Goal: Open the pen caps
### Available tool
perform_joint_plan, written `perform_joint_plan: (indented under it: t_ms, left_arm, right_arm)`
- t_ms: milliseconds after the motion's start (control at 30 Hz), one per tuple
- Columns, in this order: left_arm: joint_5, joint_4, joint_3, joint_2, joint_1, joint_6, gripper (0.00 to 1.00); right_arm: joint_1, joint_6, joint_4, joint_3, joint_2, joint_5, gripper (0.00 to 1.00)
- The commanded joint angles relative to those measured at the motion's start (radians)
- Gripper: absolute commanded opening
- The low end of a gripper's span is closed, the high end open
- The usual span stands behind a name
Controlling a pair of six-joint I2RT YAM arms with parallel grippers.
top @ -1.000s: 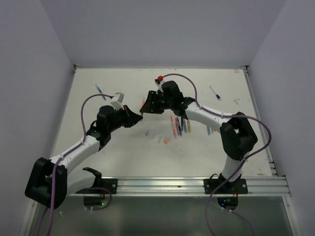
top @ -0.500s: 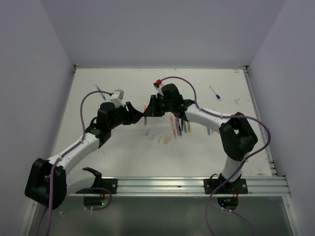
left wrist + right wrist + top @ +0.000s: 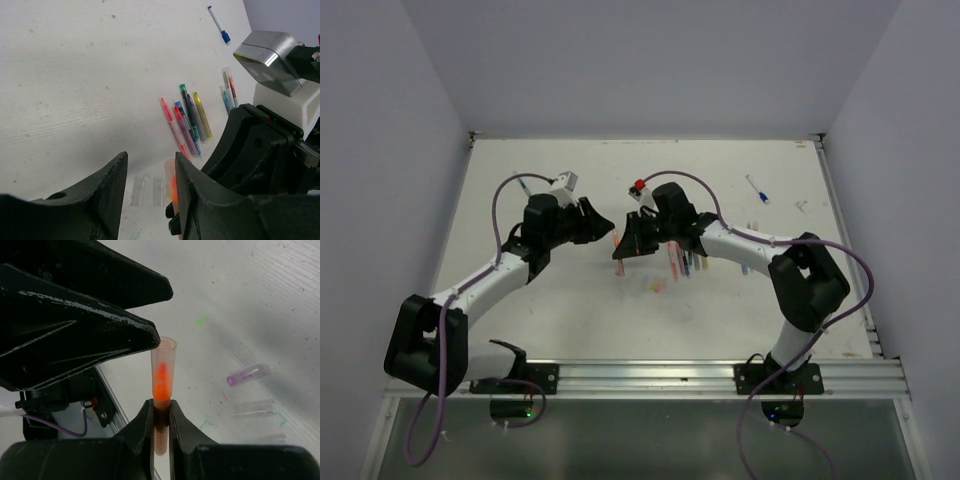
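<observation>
My right gripper is shut on an orange pen, held above the table with its capped end pointing away. The pale translucent pen cap still sits over the orange tip. My left gripper is open just in front of it. The cap stands close by the inner side of its right finger, with a wide gap to the other. From the top view the two grippers meet mid-table, left gripper and right gripper. Loose caps lie below: two clear caps and a purple cap.
A row of several coloured pens lies on the white table to the right of the grippers, the same pens seen from above. A blue-tipped marker lies far back right. Grey walls close in three sides.
The left gripper opened and let go of the pen while the right gripper shut on it. The left arm swung farther back; the right gripper came lower and nearer.
</observation>
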Motion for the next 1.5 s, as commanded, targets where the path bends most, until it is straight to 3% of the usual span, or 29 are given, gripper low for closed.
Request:
perform_joint_plan:
  t_ms: [0, 400, 500, 567, 633, 667, 800, 933, 1000, 1133, 1233, 1267, 1333, 1367, 1467]
  left_arm:
    - [0.082, 0.095, 0.004, 0.007, 0.004, -0.029, 0.45]
    - [0.137, 0.167, -0.045, 0.042, -0.005, -0.086, 0.4]
    - [0.143, 0.168, -0.045, 0.053, -0.005, -0.095, 0.29]
    - [0.14, 0.159, -0.036, 0.059, -0.005, -0.101, 0.16]
    - [0.123, 0.125, -0.011, 0.074, -0.005, -0.11, 0.0]
    - [0.081, 0.057, 0.028, 0.091, -0.005, -0.114, 0.0]
    - [-0.104, -0.149, 0.156, 0.138, -0.005, -0.184, 0.0]
    - [-0.167, -0.218, 0.259, 0.18, 0.015, -0.261, 0.0]
    - [-0.168, -0.232, 0.327, 0.204, 0.039, -0.265, 0.0]
    - [-0.118, -0.215, 0.36, 0.22, 0.094, -0.241, 0.0]
    - [-0.06, -0.111, 0.311, 0.205, 0.134, -0.206, 0.0]
    - [-0.012, -0.026, 0.29, 0.189, 0.137, -0.2, 0.0]
    - [0.025, 0.047, 0.244, 0.172, 0.139, -0.195, 0.0]
    - [0.049, 0.09, 0.213, 0.159, 0.139, -0.193, 0.0]
    - [0.068, 0.125, 0.179, 0.126, 0.139, -0.166, 0.0]
  right_arm:
    - [0.003, 0.001, 0.077, -0.004, -0.046, -0.05, 0.0]
    - [0.003, 0.04, 0.14, 0.006, -0.032, -0.03, 0.0]
    - [0.003, 0.041, 0.135, 0.009, -0.031, -0.002, 0.0]
    - [0.003, 0.024, 0.116, 0.015, -0.028, 0.011, 0.0]
    - [0.013, -0.008, 0.053, 0.031, -0.028, 0.083, 0.0]
    - [0.027, -0.074, -0.055, 0.044, -0.032, 0.149, 0.0]
    - [0.15, -0.237, -0.28, 0.13, -0.028, 0.721, 0.0]
    - [0.227, -0.268, -0.317, 0.101, -0.022, 0.944, 0.0]
    - [0.23, -0.266, -0.316, 0.069, -0.034, 0.959, 0.0]
    - [0.213, -0.277, -0.297, 0.014, -0.077, 0.866, 0.0]
    - [0.146, -0.266, -0.204, -0.041, -0.1, 0.543, 0.0]
    - [0.124, -0.236, -0.128, -0.06, -0.097, 0.323, 0.0]
    - [0.072, -0.191, -0.029, -0.115, -0.085, 0.152, 0.0]
    - [0.06, -0.143, 0.055, -0.138, -0.078, -0.01, 0.0]
    - [0.024, -0.046, 0.204, -0.173, -0.068, -0.174, 0.0]
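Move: The orange pen, already held by the right hand, has its cap standing just off the open left fingers: some 3 cm right, 2 cm back and 1 cm below. The loose purple cap lies about 14 cm below the left hand, 1 cm right and 1 cm back; the two clear caps, equally low, 6 cm right and 3 cm back. From the right hand the orange pen's cap is 4 cm ahead, neither left nor right, 2 cm above. The left fingers close and pinch the orange pen's cap after easing about 2.5 cm right and a little back, while the right hand keeps its grip on the barrel. Joined, both hands shift some 4 cm forward, the right wrist tilting over and then partly back; then they pull apart, left forward, left and up, right back, down and slightly right. ##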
